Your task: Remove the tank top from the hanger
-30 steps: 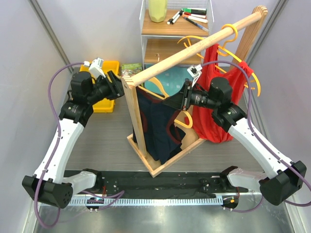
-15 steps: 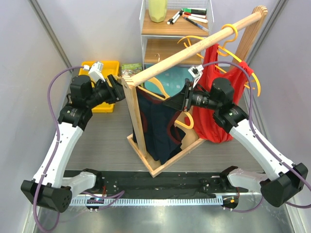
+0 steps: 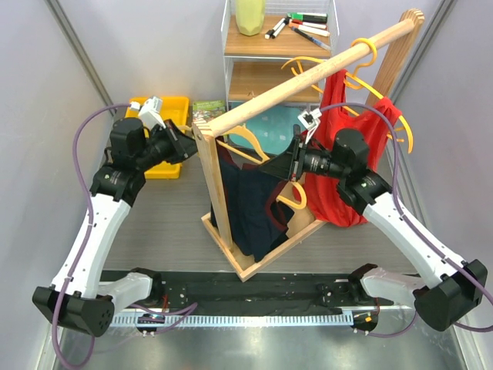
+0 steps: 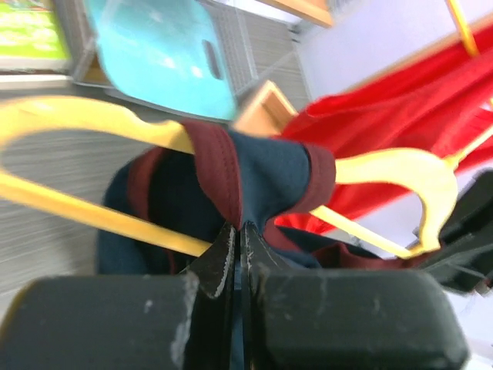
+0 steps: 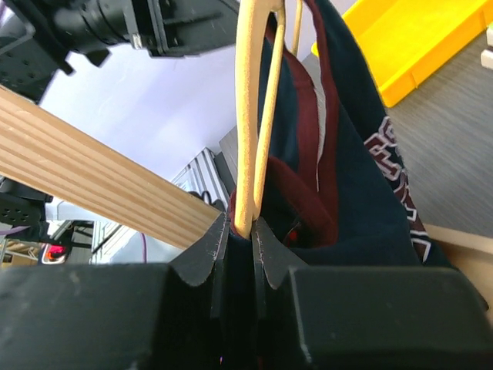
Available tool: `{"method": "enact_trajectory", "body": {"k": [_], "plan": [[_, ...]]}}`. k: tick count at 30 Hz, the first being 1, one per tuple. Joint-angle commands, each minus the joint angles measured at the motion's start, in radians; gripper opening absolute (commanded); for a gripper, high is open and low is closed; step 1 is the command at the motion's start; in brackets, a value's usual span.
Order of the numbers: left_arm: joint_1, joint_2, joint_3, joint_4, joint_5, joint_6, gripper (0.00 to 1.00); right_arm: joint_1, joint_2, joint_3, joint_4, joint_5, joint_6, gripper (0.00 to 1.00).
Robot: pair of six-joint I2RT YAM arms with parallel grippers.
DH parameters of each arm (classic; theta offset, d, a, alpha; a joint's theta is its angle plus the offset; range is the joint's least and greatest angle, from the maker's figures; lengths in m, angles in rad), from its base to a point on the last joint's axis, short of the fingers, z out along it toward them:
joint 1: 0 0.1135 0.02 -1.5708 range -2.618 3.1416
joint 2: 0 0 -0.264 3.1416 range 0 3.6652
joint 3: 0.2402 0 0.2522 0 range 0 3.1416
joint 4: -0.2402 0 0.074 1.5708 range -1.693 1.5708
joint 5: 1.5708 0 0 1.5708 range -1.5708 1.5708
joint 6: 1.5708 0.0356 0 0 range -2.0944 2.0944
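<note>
A navy tank top (image 3: 250,204) with maroon trim hangs on a yellow hanger (image 3: 248,142) inside the wooden rack. My left gripper (image 3: 194,144) is shut on the top's shoulder strap (image 4: 254,173), which lies over the hanger arm (image 4: 85,119). My right gripper (image 3: 277,166) is shut on the yellow hanger's end (image 5: 250,146), with the navy top (image 5: 354,185) draped beside it. The hanger's other end (image 4: 416,181) shows in the left wrist view.
A wooden rack with a rail (image 3: 308,77) and base frame (image 3: 254,258) stands mid-table. A red garment (image 3: 347,169) hangs on the rail at right. A yellow bin (image 3: 166,139) sits back left. Shelves (image 3: 266,46) with markers stand behind.
The left gripper has closed on the strap. The hanger and the right gripper have stayed about where they were; the top's shoulder has bunched higher.
</note>
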State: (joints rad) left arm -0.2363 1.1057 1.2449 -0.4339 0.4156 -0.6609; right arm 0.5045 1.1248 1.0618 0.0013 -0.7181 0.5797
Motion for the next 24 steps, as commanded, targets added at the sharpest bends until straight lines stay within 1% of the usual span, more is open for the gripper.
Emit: {"method": "enact_trajectory", "body": {"k": [1, 2, 4, 5, 7, 8, 10, 17, 21, 24], "plan": [[0.002, -0.023, 0.119, -0.103, -0.248, 0.076, 0.00, 0.008, -0.085, 0.012, 0.013, 0.012, -0.023, 0.01], [0.000, -0.020, 0.149, -0.117, -0.295, 0.087, 0.00, 0.009, -0.098, 0.010, -0.029, 0.017, -0.027, 0.01], [0.008, -0.004, 0.177, -0.152, -0.380, 0.113, 0.00, 0.008, -0.140, -0.005, -0.053, 0.029, -0.041, 0.01], [0.014, 0.022, 0.210, -0.163, -0.385, 0.119, 0.00, 0.009, -0.155, -0.014, -0.076, 0.038, -0.047, 0.01], [0.040, 0.048, 0.235, -0.192, -0.373, 0.109, 0.00, 0.008, -0.187, -0.025, -0.099, 0.058, -0.057, 0.01], [0.046, 0.058, 0.241, -0.196, -0.353, 0.103, 0.00, 0.008, -0.218, -0.035, -0.118, 0.060, -0.061, 0.01], [0.054, 0.071, 0.238, -0.187, -0.356, 0.086, 0.00, 0.008, -0.249, -0.046, -0.126, 0.062, -0.061, 0.01], [0.068, 0.069, 0.234, -0.189, -0.406, 0.083, 0.00, 0.009, -0.348, -0.080, -0.179, 0.095, -0.073, 0.01], [0.074, 0.074, 0.214, -0.201, -0.400, 0.087, 0.00, 0.008, -0.408, -0.114, -0.143, 0.130, -0.055, 0.01], [0.074, 0.075, 0.165, -0.189, -0.356, 0.075, 0.00, 0.008, -0.415, -0.126, -0.084, 0.128, -0.023, 0.01]]}}
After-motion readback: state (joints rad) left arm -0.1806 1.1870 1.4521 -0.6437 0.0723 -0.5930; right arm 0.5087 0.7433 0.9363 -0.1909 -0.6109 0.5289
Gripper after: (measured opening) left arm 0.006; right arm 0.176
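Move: The left hand already pinches the tank top's near strap. From it, the hanger's left end is about 4 cm ahead, 4 cm to the left and level, and the top of the rack's left post is some 3 cm back, 3 cm to the right and 8 cm up. The right hand, already gripping the hanger's right arm with the cloth, has that left end some 9 cm ahead and 18 cm to the left; the red tank top hangs about 17 cm to its right and 6 cm ahead, slightly lower. Still pinching the strap shut, the left hand drags it about 7 cm to the left and 4 cm forward, past the hanger's left end, arching up some 4 cm and sinking again while swinging about 20 degrees counter-clockwise. The right hand keeps its grip on the hanger and draws it the other way, back and to the right by some 8 cm in all. ##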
